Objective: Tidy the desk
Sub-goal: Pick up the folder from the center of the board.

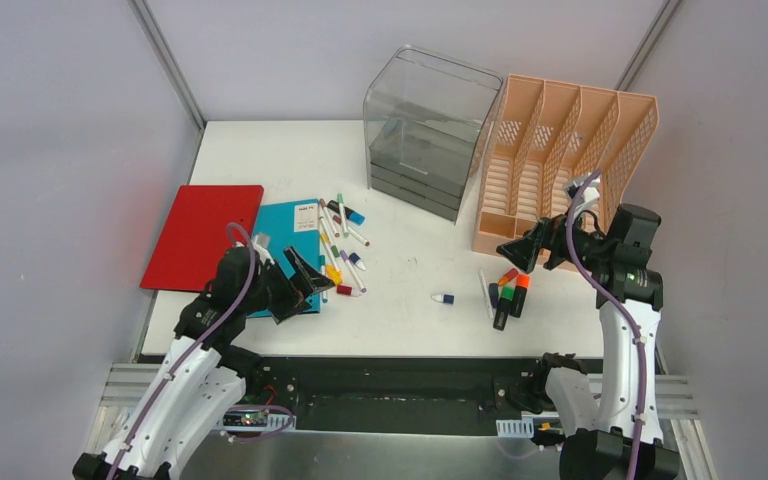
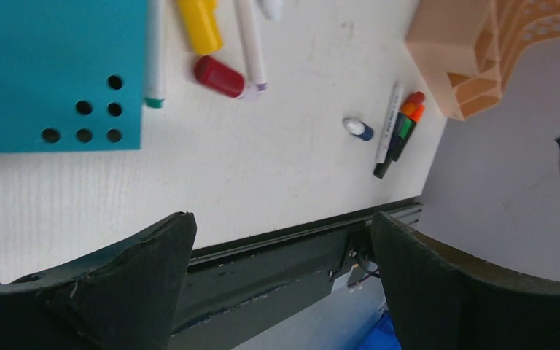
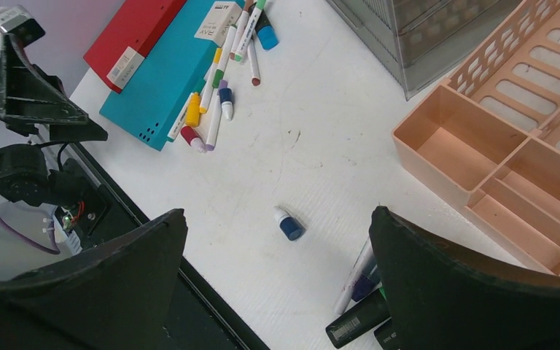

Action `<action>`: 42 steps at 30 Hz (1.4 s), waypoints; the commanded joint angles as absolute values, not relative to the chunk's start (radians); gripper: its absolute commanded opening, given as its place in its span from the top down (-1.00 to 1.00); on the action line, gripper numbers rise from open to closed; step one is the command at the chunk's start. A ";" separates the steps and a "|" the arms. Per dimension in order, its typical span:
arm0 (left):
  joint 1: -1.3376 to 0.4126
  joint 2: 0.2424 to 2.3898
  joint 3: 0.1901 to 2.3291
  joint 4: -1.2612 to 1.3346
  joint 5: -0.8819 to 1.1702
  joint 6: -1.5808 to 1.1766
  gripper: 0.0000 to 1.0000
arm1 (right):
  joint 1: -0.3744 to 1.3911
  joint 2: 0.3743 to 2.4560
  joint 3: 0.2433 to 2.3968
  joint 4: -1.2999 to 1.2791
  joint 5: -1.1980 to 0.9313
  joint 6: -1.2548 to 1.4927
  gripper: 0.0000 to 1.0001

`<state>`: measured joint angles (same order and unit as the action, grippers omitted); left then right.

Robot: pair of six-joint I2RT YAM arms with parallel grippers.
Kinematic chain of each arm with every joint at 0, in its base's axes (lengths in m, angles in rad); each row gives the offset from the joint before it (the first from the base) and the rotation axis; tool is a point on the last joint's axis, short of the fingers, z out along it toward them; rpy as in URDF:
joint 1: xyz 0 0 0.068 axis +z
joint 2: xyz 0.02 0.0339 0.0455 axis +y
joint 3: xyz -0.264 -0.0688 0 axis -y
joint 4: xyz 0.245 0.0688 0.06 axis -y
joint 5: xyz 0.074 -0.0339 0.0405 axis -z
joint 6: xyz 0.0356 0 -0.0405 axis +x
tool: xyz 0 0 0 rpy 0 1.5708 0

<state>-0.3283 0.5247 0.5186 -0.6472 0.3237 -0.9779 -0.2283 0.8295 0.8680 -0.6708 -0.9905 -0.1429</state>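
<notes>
The desk (image 1: 400, 290) is a white tabletop strewn with stationery. A red folder (image 1: 200, 235) and a teal notebook (image 1: 282, 238) lie at the left, with loose markers (image 1: 340, 240) beside them. A small blue cap (image 1: 444, 298) lies alone near the front, and a bunch of highlighters (image 1: 508, 293) lies to its right. My left gripper (image 1: 298, 282) hovers open over the notebook's near corner, holding nothing. My right gripper (image 1: 528, 250) hangs open above the highlighters, also empty. In the right wrist view the cap (image 3: 289, 224) shows between the open fingers (image 3: 131, 277), on the desk well below them.
A clear grey drawer unit (image 1: 425, 130) stands at the back centre. A peach file organizer (image 1: 560, 165) with open front trays stands at the back right. A black and metal rail (image 1: 400, 385) runs along the front edge. Grey walls close in both sides.
</notes>
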 commanded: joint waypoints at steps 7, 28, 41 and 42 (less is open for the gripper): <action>-0.360 0.532 0.571 -0.858 0.214 -1.150 -0.79 | -0.216 0.812 0.851 -0.666 -1.024 -0.216 -1.00; -0.363 0.568 0.352 -0.624 0.127 -1.364 -0.71 | -0.156 0.818 0.851 -0.684 -0.932 -0.255 -1.00; -0.362 0.425 0.179 -0.489 0.106 -1.450 -0.30 | -0.141 0.826 0.849 -0.689 -0.915 -0.265 -1.00; -0.363 0.422 0.170 -0.481 0.105 -1.457 -0.23 | -0.140 0.827 0.847 -0.690 -0.914 -0.266 -1.00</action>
<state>-0.3542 0.4419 0.2050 -0.5423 0.1307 -1.3819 -0.1505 0.8280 0.8524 -0.7021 -0.9211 -0.2382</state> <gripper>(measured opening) 0.672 0.996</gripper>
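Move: The folder, teal and lying flat, has its middle about 15 cm ahead of the left gripper, 8 cm to its left and 13 cm below; its near right corner is almost under the fingers. The red folder lies some 22 cm ahead and 30 cm left, the yellow marker about 13 cm ahead and 4 cm right, the red cap 8 cm ahead and 8 cm right. From the right gripper the folder's middle is about 57 cm left, 7 cm ahead and well below. Bring the left gripper down some 10 cm towards the near right corner of the teal folder, first easing back a couple of centimetres, then forward again as it gets low. Drift slightly left, tip the fingers more downward and swing them about 20 degrees counter-clockwise to face the folder. Narrow the fingers by about a quarter, but keep them open. ##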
